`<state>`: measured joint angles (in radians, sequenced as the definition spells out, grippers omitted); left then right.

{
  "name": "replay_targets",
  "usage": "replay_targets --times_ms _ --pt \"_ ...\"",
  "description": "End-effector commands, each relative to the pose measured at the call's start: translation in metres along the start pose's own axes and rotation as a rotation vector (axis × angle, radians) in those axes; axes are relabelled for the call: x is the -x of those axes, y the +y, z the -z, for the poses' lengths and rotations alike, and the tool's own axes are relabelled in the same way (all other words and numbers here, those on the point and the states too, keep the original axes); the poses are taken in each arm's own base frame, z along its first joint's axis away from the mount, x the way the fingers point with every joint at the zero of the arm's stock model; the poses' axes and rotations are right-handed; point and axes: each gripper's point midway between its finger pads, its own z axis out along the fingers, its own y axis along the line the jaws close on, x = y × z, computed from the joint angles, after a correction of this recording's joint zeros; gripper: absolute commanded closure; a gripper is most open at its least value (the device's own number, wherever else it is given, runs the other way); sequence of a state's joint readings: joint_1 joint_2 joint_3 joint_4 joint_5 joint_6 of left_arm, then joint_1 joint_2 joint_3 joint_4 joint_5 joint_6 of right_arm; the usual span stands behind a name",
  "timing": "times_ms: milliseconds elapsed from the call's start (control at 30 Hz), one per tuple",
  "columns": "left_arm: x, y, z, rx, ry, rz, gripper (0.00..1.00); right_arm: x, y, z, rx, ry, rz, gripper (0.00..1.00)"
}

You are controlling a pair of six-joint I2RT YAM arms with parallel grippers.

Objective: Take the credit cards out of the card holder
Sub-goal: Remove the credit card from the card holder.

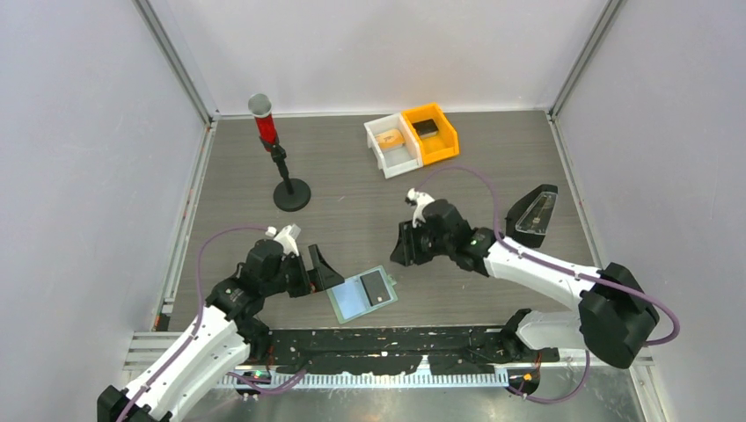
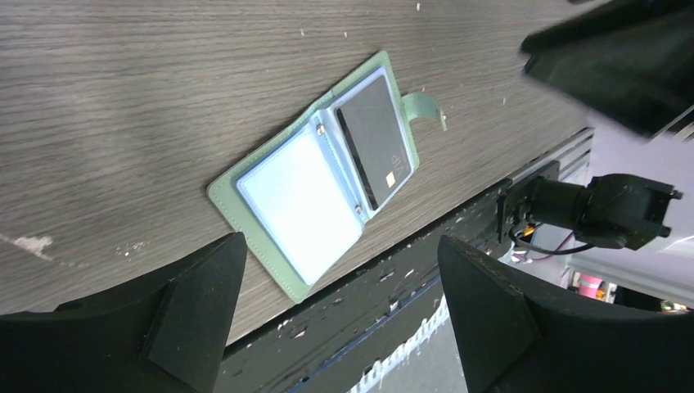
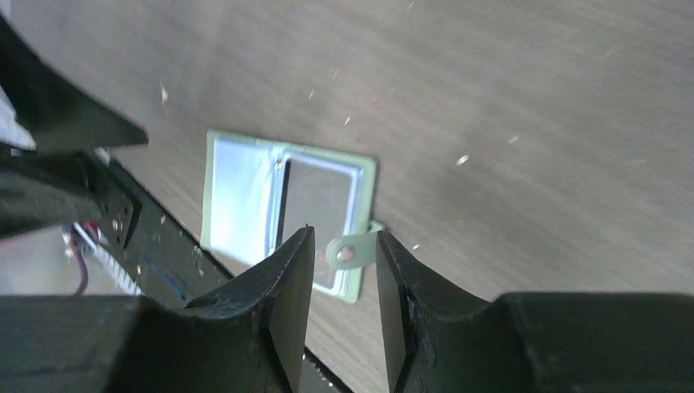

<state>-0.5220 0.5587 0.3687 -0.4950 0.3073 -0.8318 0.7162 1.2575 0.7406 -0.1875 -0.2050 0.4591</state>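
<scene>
The pale-green card holder (image 1: 362, 295) lies open and flat near the table's front edge. In the left wrist view the card holder (image 2: 245, 176) has one pale blue pocket with no card showing and a dark card with a gold chip (image 2: 372, 139) in the other. My left gripper (image 1: 322, 267) hovers just left of it, jaws wide open and empty (image 2: 341, 241). My right gripper (image 1: 405, 250) hangs above and right of the holder, jaws narrowly open and empty (image 3: 344, 237). The holder's side tab (image 3: 350, 250) shows beyond the gap.
A red microphone on a black stand (image 1: 274, 149) stands at the back left. A white bin (image 1: 391, 145) and an orange bin (image 1: 431, 132) holding a black block sit at the back. A black-and-clear object (image 1: 535, 214) lies at the right. A black rail (image 1: 396, 338) runs along the table's front edge.
</scene>
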Motion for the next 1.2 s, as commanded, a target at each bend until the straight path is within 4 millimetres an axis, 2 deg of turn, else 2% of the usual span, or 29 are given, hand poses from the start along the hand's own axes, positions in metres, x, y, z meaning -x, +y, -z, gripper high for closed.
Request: replay_targets --times_ms 0,33,133,267,567,833,1167 --pt "0.014 -0.02 -0.009 -0.117 -0.067 0.026 0.1 -0.011 0.039 -0.004 0.128 -0.041 -0.004 0.59" --pt "0.014 -0.021 -0.011 -0.128 -0.065 0.033 0.11 -0.02 0.044 -0.006 0.142 -0.028 0.004 0.59" --pt "0.014 -0.023 -0.014 -0.147 -0.066 0.04 0.13 -0.027 0.057 -0.01 0.174 -0.036 0.004 0.59" --pt "0.017 -0.023 -0.017 -0.155 -0.084 0.047 0.17 -0.035 0.056 -0.019 0.164 -0.034 -0.006 0.56" --pt "0.019 -0.022 -0.027 -0.181 -0.104 0.101 0.27 -0.043 0.053 -0.033 0.165 -0.016 -0.023 0.57" --pt "0.017 -0.024 -0.038 -0.202 -0.078 0.124 0.35 -0.061 0.033 -0.048 0.087 0.038 -0.021 0.57" --pt "0.01 -0.029 -0.052 -0.204 -0.019 0.12 0.44 -0.08 0.016 -0.052 0.022 0.076 -0.025 0.57"
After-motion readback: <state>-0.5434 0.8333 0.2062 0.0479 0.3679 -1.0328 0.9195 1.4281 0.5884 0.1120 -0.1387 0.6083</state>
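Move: The grey card in the open card holder lies about 6 cm back and 6 cm to the left of my right hand, some 9 cm below it. The holder's strap is about 3 cm back, 1 cm left of that hand. From my left hand, the holder's middle is some 4 cm back and 7 cm to the right, roughly 8 cm down; the card sits about 2 cm back and 10 cm to the right. I bring my right hand back about 5 cm and left towards the card, then lower it to just over the card's right edge, about 6.5 cm down in all, fingers staying partly open. Meanwhile my left hand eases right, forward and down, about 5 cm altogether, towards the holder's blue half, narrowing its wide-open fingers by a third. Whether anything touches can't be made out. ##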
